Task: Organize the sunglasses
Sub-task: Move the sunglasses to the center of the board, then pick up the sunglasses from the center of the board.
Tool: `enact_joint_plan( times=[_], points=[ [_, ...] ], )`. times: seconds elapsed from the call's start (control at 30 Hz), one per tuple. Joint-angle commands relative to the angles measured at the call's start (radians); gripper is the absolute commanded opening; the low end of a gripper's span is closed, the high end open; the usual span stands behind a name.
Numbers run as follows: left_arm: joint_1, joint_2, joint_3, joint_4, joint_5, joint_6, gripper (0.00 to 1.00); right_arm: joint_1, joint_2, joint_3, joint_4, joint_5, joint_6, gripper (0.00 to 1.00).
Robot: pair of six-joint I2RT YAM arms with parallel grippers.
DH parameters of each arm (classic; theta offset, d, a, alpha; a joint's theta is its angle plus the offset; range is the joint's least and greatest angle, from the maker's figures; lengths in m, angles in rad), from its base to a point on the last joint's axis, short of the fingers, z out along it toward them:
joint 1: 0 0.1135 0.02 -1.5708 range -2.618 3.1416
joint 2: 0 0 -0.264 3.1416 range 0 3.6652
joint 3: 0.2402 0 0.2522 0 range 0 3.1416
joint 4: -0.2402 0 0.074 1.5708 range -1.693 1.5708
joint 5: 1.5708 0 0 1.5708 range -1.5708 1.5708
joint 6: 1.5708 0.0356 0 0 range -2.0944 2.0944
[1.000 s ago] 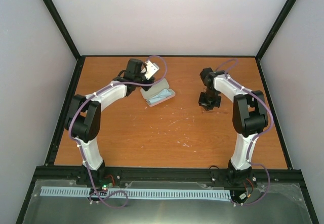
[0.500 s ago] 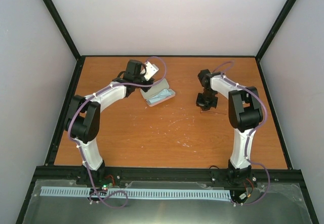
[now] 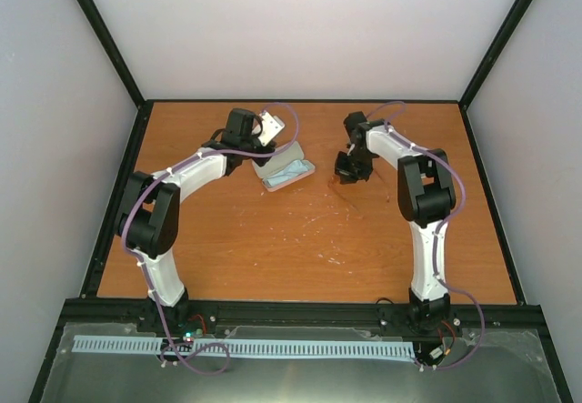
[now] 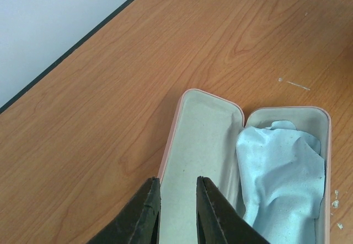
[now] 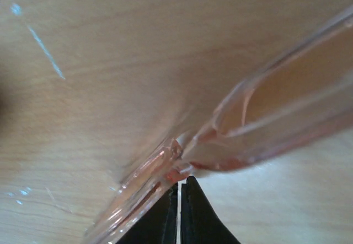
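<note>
The pink case lies open at the back of the table, with the light-blue cloth in its tray. In the left wrist view the lid's grey inside lies beside the cloth. My left gripper hovers at the lid's left rim, jaws a little apart and holding nothing; it also shows in the top view. My right gripper is shut on the translucent reddish sunglasses, pinching the frame near a hinge. In the top view it is right of the case, the sunglasses faint below it.
A black frame rail and white walls bound the orange table. Pale scratches mark the wood at its middle. Both arm bases stand at the near edge.
My right gripper has swung left and back towards the case, taking the sunglasses with it. My left arm and the case have not moved.
</note>
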Motion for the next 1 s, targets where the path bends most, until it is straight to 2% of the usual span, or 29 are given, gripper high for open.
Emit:
enact_joint_plan(
  times=[0.0, 0.1, 0.17, 0.33, 0.57, 0.6, 0.67, 0.8, 0.87, 0.97],
  points=[
    [-0.002, -0.046, -0.001, 0.007, -0.015, -0.005, 0.21, 0.028, 0.047, 0.118, -0.024, -0.041, -0.012, 0.09],
    [-0.002, -0.052, -0.005, 0.006, -0.02, -0.001, 0.21, 0.027, -0.009, 0.142, -0.072, 0.017, -0.063, 0.18],
    [-0.002, -0.054, -0.008, 0.008, -0.023, 0.003, 0.21, 0.027, -0.068, 0.131, -0.089, 0.066, -0.118, 0.28],
    [-0.002, -0.045, -0.002, 0.013, -0.025, 0.013, 0.21, 0.025, -0.204, 0.056, -0.035, 0.208, -0.323, 0.45],
    [-0.002, -0.036, 0.003, 0.002, -0.047, 0.042, 0.21, 0.023, -0.097, 0.142, -0.022, 0.237, -0.609, 0.68],
    [-0.002, -0.038, 0.002, 0.0, -0.052, 0.048, 0.21, 0.019, -0.086, 0.153, -0.01, 0.227, -0.625, 0.75],
    [-0.001, -0.043, -0.006, -0.001, -0.064, 0.061, 0.21, 0.027, -0.08, 0.151, 0.031, 0.25, -0.685, 0.98],
    [-0.002, -0.051, -0.018, -0.004, -0.079, 0.075, 0.21, 0.044, -0.122, 0.09, 0.15, 0.312, -0.809, 1.0],
    [-0.002, -0.052, -0.018, -0.005, -0.085, 0.075, 0.21, 0.041, -0.17, 0.014, 0.218, 0.254, -0.894, 1.0],
    [-0.002, -0.051, -0.016, -0.009, -0.088, 0.067, 0.21, 0.033, -0.304, -0.162, 0.42, 0.178, -0.991, 1.0]
  ],
)
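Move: The right hand's shut fingers are low at the inner side of the sunglasses' bridge; the sunglasses' middle is about 4 cm back and 2 cm to the right, with the legs trailing back towards the base. The open case lies roughly 14 cm left and 4 cm farther out, its blue cloth about 13 cm left and 2 cm ahead. From the left hand the sunglasses are some 21 cm right, 8 cm back and 13 cm below. Right hand nudges the bridge forward-left 2 cm, rises some 10, then dips forward, opening wide and turning counter-clockwise. ##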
